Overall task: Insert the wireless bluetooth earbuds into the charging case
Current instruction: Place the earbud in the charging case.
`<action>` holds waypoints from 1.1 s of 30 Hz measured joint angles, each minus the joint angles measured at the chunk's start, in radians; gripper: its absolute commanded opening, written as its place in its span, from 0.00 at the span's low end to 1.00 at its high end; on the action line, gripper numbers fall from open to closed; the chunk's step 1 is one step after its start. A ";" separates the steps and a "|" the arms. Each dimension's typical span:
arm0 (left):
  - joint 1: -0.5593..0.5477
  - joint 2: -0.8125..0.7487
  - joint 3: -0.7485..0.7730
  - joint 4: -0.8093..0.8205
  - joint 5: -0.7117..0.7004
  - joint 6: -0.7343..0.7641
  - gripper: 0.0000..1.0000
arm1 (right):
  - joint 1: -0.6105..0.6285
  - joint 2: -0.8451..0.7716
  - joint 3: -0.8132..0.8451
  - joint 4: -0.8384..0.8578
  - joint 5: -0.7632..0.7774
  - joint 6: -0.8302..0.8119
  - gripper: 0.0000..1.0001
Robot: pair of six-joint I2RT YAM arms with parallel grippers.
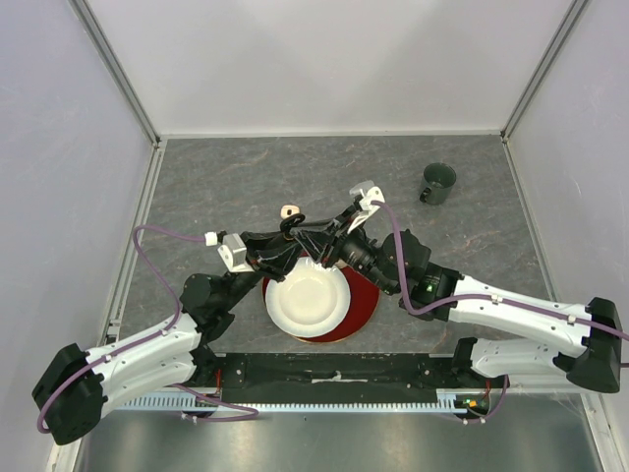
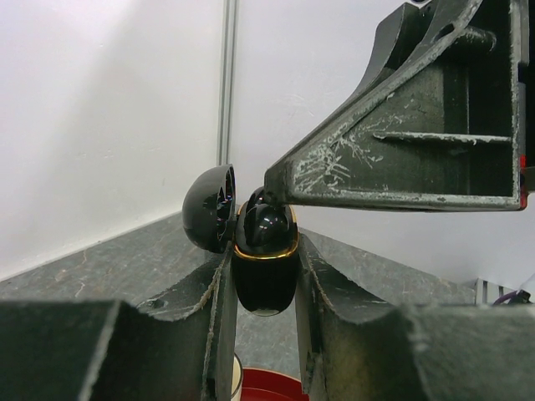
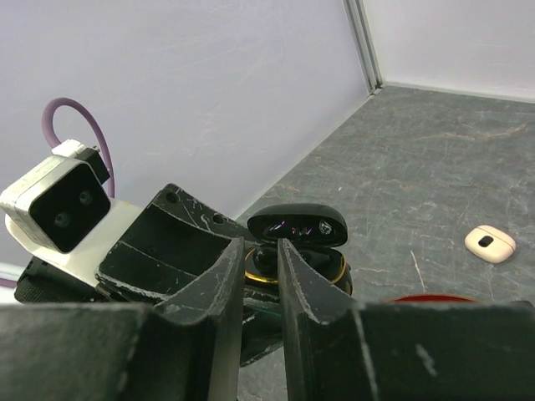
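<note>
A glossy black charging case (image 2: 266, 280) with a gold rim is held upright in the air, my left gripper (image 2: 266, 251) shut on its body. Its lid (image 2: 209, 209) hangs open to the left. A black earbud (image 2: 269, 227) sits in the top of the case. My right gripper (image 3: 261, 248) comes in from above with its fingers (image 2: 401, 150) nearly together, pinching that earbud (image 3: 264, 256) at the case mouth (image 3: 334, 269). In the top view both grippers meet at the case (image 1: 292, 228). No white earbuds are in view.
Below the grippers a white round cup or bowl (image 1: 308, 295) stands on a red plate (image 1: 366, 303). A small whitish closed case (image 1: 289, 211) lies on the grey table behind them. A dark green cup (image 1: 438, 183) stands at the back right.
</note>
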 measured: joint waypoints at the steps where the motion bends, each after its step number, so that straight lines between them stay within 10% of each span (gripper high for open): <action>1: 0.000 0.000 0.001 -0.003 0.002 0.000 0.02 | 0.000 -0.004 -0.002 0.003 -0.001 -0.001 0.29; 12: 0.000 0.000 0.013 -0.039 0.007 0.000 0.02 | 0.000 -0.045 -0.004 0.031 0.002 -0.036 0.41; 24: 0.000 -0.063 0.015 -0.165 0.015 0.006 0.02 | -0.004 -0.069 0.084 -0.142 0.229 -0.051 0.90; 33: 0.000 -0.151 0.043 -0.310 0.134 0.085 0.02 | -0.120 0.029 0.268 -0.406 0.126 -0.040 0.93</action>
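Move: The open black charging case with the earbud in it is pinched in the left fingertips, its middle some 1 cm ahead, 1 cm right and 1 cm above the left hand point. From the right hand it lies roughly 1 cm ahead, 3 cm left and 2 cm lower. The cream cup stands about 7 cm ahead and 4 cm right of the right hand; the white plate 2 cm back, 3 cm left, both nearly 30 cm below. Up and to the right first, by 3 to 4 cm each, the right fingertip comes off the earbud in the case; the hand then swings forward about 5 cm, easing slightly lower and turning some 15 degrees clockwise, while its fingers spread wide. Late on, the left hand keeps its pinch on the case and draws it back a couple of centimetres, tilting it about 10 degrees. ##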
